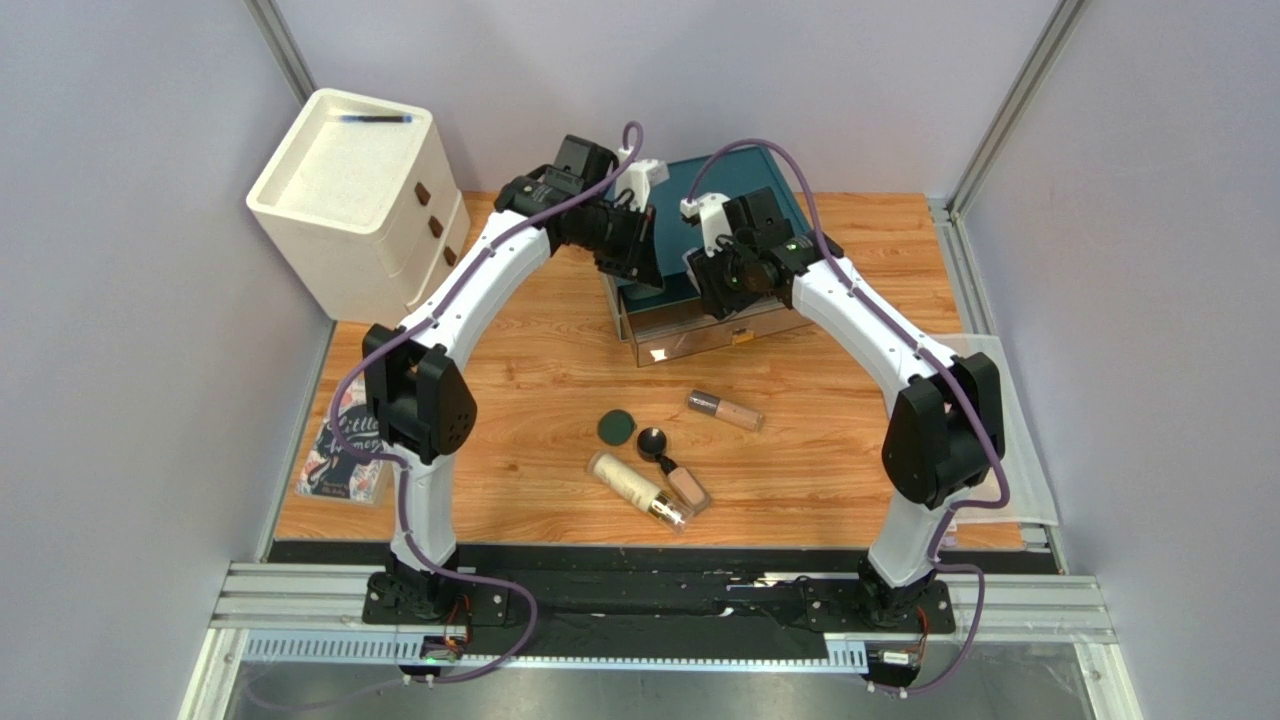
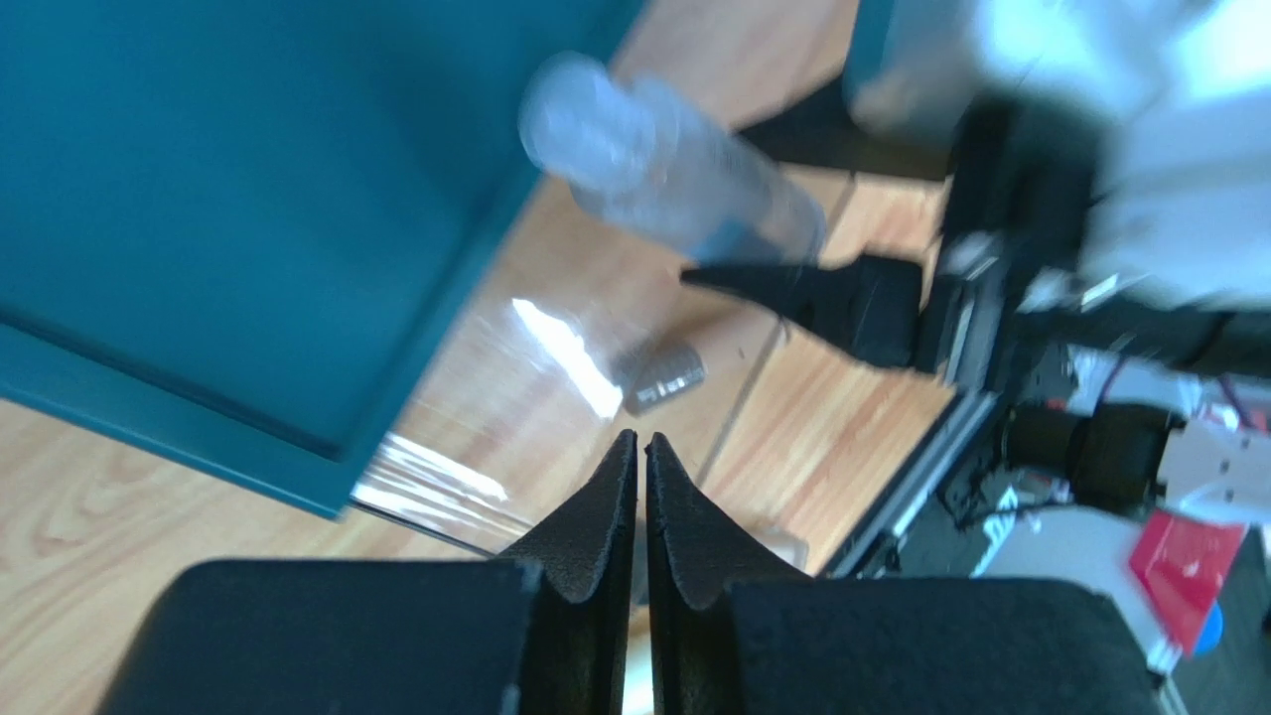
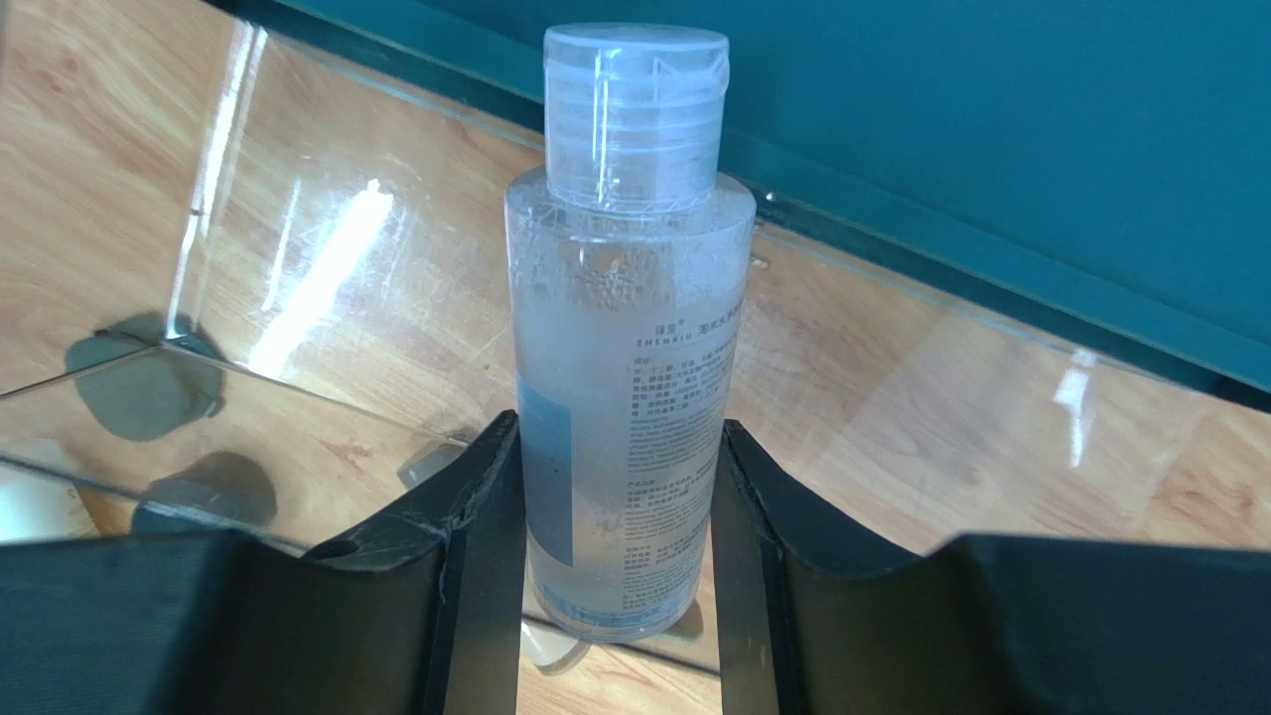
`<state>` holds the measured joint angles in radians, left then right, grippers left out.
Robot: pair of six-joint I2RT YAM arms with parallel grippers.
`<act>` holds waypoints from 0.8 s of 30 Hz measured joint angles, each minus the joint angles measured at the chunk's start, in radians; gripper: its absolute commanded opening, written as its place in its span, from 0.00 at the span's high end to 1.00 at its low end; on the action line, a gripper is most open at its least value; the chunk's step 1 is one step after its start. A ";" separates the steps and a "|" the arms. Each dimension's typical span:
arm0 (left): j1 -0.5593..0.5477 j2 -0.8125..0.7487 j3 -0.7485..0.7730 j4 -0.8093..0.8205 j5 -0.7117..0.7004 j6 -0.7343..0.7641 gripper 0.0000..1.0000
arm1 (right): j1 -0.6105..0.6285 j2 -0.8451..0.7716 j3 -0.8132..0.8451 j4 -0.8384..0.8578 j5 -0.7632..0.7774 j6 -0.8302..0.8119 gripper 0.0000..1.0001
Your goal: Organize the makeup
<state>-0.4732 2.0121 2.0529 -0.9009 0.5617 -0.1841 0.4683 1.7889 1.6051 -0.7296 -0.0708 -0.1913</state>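
My right gripper (image 3: 619, 429) is shut on a clear bottle (image 3: 627, 298) with a clear ribbed cap, held upright over the open clear drawer (image 3: 299, 402) of the teal box (image 3: 970, 134). My left gripper (image 2: 639, 437) is shut on nothing, close beside that bottle (image 2: 672, 157) and over the drawer (image 1: 706, 333). On the table in front lie a dark-green compact (image 1: 616, 428), a black jar (image 1: 654, 443), a cream bottle (image 1: 639, 491) and two tan tubes (image 1: 724, 408), (image 1: 687, 483).
A white drawer cabinet (image 1: 353, 195) stands at the back left. A pink-covered book (image 1: 343, 458) lies at the table's left edge. Grey walls and metal posts close in the sides and back.
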 measured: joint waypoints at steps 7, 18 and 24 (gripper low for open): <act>0.058 0.148 0.236 -0.063 -0.063 -0.077 0.92 | 0.003 0.056 0.007 -0.011 0.008 0.000 0.59; 0.095 0.245 0.267 -0.136 -0.077 -0.145 0.93 | 0.006 0.051 0.032 -0.007 0.069 0.012 0.00; 0.094 0.246 0.268 -0.147 -0.076 -0.150 0.94 | 0.009 0.000 0.061 -0.014 0.086 0.018 0.05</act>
<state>-0.3794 2.2578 2.3207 -1.0477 0.4862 -0.3336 0.4770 1.7893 1.6661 -0.7441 0.0151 -0.1730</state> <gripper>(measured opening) 0.069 0.994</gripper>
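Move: The open clear drawer lies right under the right hand, its middle about 6 cm below and 1 cm ahead; the clear bottle is already in that hand's fingers. The cabinet top's middle is 11 cm ahead and 3 cm left, about level; the pink tube lies 10 cm back, 2 cm right and 14 cm down. From the left hand, the cabinet top's front-left corner is 6 cm ahead, 4 cm left and 5 cm below; the bottle is 8 cm right, 1 cm back and 5 cm below. The clear bottle is lowered some 2 cm into the open drawer by the right hand, which pauses, spreads its fingers wide to let go, then rises about 4 cm, easing slightly forward. Meanwhile the shut left fingers go 6 cm forward and 3 cm left over the cabinet top, then sink to rest on its front-left corner, the wrist turning about 15 degrees counter-clockwise and tipping down. ##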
